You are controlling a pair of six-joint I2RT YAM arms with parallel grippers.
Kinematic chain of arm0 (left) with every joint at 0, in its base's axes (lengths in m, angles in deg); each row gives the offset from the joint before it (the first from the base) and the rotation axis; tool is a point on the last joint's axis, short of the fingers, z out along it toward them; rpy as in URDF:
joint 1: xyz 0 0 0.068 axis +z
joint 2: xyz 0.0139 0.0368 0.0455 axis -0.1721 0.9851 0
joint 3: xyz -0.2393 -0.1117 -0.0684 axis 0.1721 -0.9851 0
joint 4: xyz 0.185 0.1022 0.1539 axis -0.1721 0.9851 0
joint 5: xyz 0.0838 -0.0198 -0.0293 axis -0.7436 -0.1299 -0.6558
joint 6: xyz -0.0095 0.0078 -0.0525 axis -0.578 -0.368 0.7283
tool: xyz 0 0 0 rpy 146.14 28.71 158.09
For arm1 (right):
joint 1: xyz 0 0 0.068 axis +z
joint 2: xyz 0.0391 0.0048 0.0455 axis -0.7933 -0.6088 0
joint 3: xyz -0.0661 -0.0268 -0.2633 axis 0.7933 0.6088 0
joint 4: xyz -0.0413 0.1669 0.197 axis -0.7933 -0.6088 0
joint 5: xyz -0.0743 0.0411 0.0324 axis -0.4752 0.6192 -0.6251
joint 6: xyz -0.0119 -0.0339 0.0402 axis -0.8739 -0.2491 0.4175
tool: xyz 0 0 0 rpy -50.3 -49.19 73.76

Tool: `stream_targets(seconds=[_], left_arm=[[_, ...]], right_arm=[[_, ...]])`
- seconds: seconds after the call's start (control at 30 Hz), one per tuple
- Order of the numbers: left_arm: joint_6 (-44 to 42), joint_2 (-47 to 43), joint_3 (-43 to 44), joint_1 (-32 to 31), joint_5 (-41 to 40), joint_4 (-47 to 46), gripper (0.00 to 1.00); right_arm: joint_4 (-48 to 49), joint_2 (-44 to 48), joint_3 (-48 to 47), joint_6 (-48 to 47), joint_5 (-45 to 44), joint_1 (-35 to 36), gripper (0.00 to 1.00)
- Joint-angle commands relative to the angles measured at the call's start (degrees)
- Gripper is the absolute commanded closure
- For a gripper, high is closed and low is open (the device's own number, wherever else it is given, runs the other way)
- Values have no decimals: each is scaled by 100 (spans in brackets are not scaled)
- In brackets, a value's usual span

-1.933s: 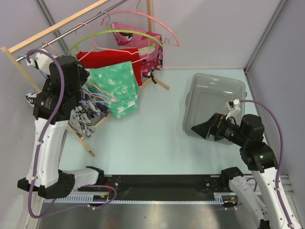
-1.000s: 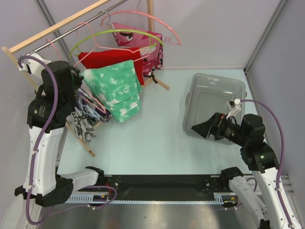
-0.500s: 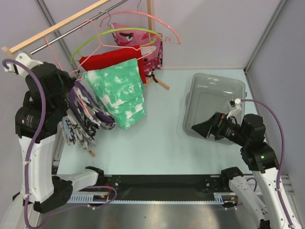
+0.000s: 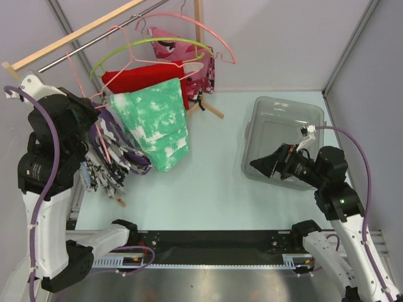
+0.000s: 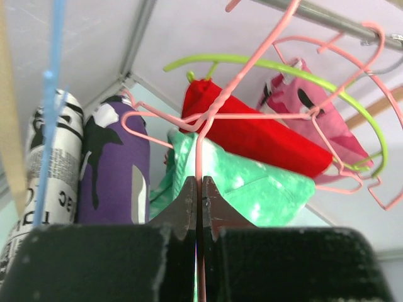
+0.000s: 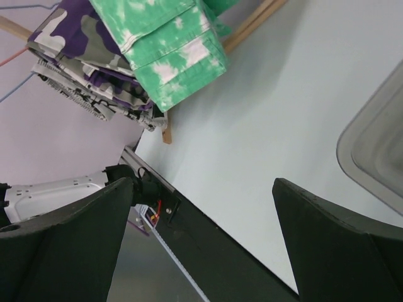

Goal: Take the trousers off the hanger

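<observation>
The purple camouflage trousers [image 4: 116, 141] hang folded over the thin pale pink hanger [image 5: 199, 151] at the left of the rack, between a newsprint garment and a green one. My left gripper [image 5: 196, 182] is shut on the hanger's pink wire, just below where the wires cross. In the top view the left gripper [image 4: 88, 110] sits against the garments at the rack's left end. The trousers [image 5: 116, 170] show left of the jaws, and also in the right wrist view [image 6: 69, 25]. My right gripper [image 4: 261, 165] stands open over the bin's near edge, nothing between its fingers [image 6: 201, 182].
A green-and-white garment [image 4: 157, 129], a red one [image 4: 141, 78] and a pink one [image 4: 182, 50] hang on the same rack, with a lime-green hanger [image 4: 151, 44]. A newsprint garment [image 4: 94, 176] and blue hanger [image 5: 53, 75] lie left of the trousers. A grey bin [image 4: 283, 113] stands right.
My left arm has drawn back to the left and risen, taking the pink hanger and trousers with it; the green garment has swung right. The right gripper has shifted slightly up.
</observation>
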Motion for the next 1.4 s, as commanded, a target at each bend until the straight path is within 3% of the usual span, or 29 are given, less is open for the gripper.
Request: stream_targets(seconds=[0.0, 0.17, 0.3, 0.47, 0.5, 0.57, 0.67, 0.7, 0.8, 0.9, 1.0, 1.2, 1.37], left_arm=[[88, -355, -368, -1, 776, -1496, 100], [193, -505, -827, -1, 1128, -1602, 100], [307, -479, -994, -1, 1102, -1462, 100], [342, -408, -1161, -1, 962, -1417, 84], [334, -400, -1196, -1, 927, -1426, 76], [290, -382, -1240, -1, 891, -1461, 74], [185, -364, -1258, -1, 821, -1488, 59], [150, -364, -1258, 8, 812, -1479, 45], [-44, -399, -1267, 8, 689, -1461, 26], [-97, -487, -1258, 8, 627, -1339, 19], [-44, -549, -1249, 8, 645, -1215, 17], [-44, -364, -1109, 8, 637, -1180, 21], [360, -425, -1100, 8, 162, -1189, 23]], right_arm=[[1476, -733, 33, 85, -194, 530, 0], [1838, -1964, -757, -388, -978, 1865, 0], [2337, -3053, -1426, -477, -1085, 2359, 0], [3497, -4135, -2023, -635, -935, 2597, 1], [3856, -4311, -2137, -679, -900, 2693, 3], [4244, -4838, -2454, -767, -969, 2834, 5], [4738, -5532, -3014, -987, -1128, 3106, 9], [4860, -5726, -3183, -1004, -1146, 3168, 14], [5185, -6473, -3842, -1005, -1164, 3274, 26], [5378, -7220, -4430, -1022, -1339, 3309, 33], [5581, -7808, -4975, -1127, -1401, 3344, 41], [5907, -9092, -6153, -1022, -1620, 3353, 44], [5907, -9778, -7050, -1118, -2875, 3379, 46]])
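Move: Out to the right hand's left hang the green trousers, roughly 37 cm left and 17 cm ahead of the open fingers, nearly at their height. The red trousers hang about 13 cm beyond the green ones, 1 cm farther left and some 10 cm higher; the purple ones about 11 cm left and 5 cm nearer. From the left hand, already shut on the near pink hanger's wire, the green trousers lie about 12 cm ahead, 6 cm right and 20 cm below. Sweeping some 38 cm left and 22 cm forward, the right hand travels to the green trousers, tipping its fingers up nearly 30 degrees and turning counter-clockwise while they close to about half open. The left hand first eases about 3 cm right, down and slightly forward, then opens wide to let go of the pink hanger wire. ##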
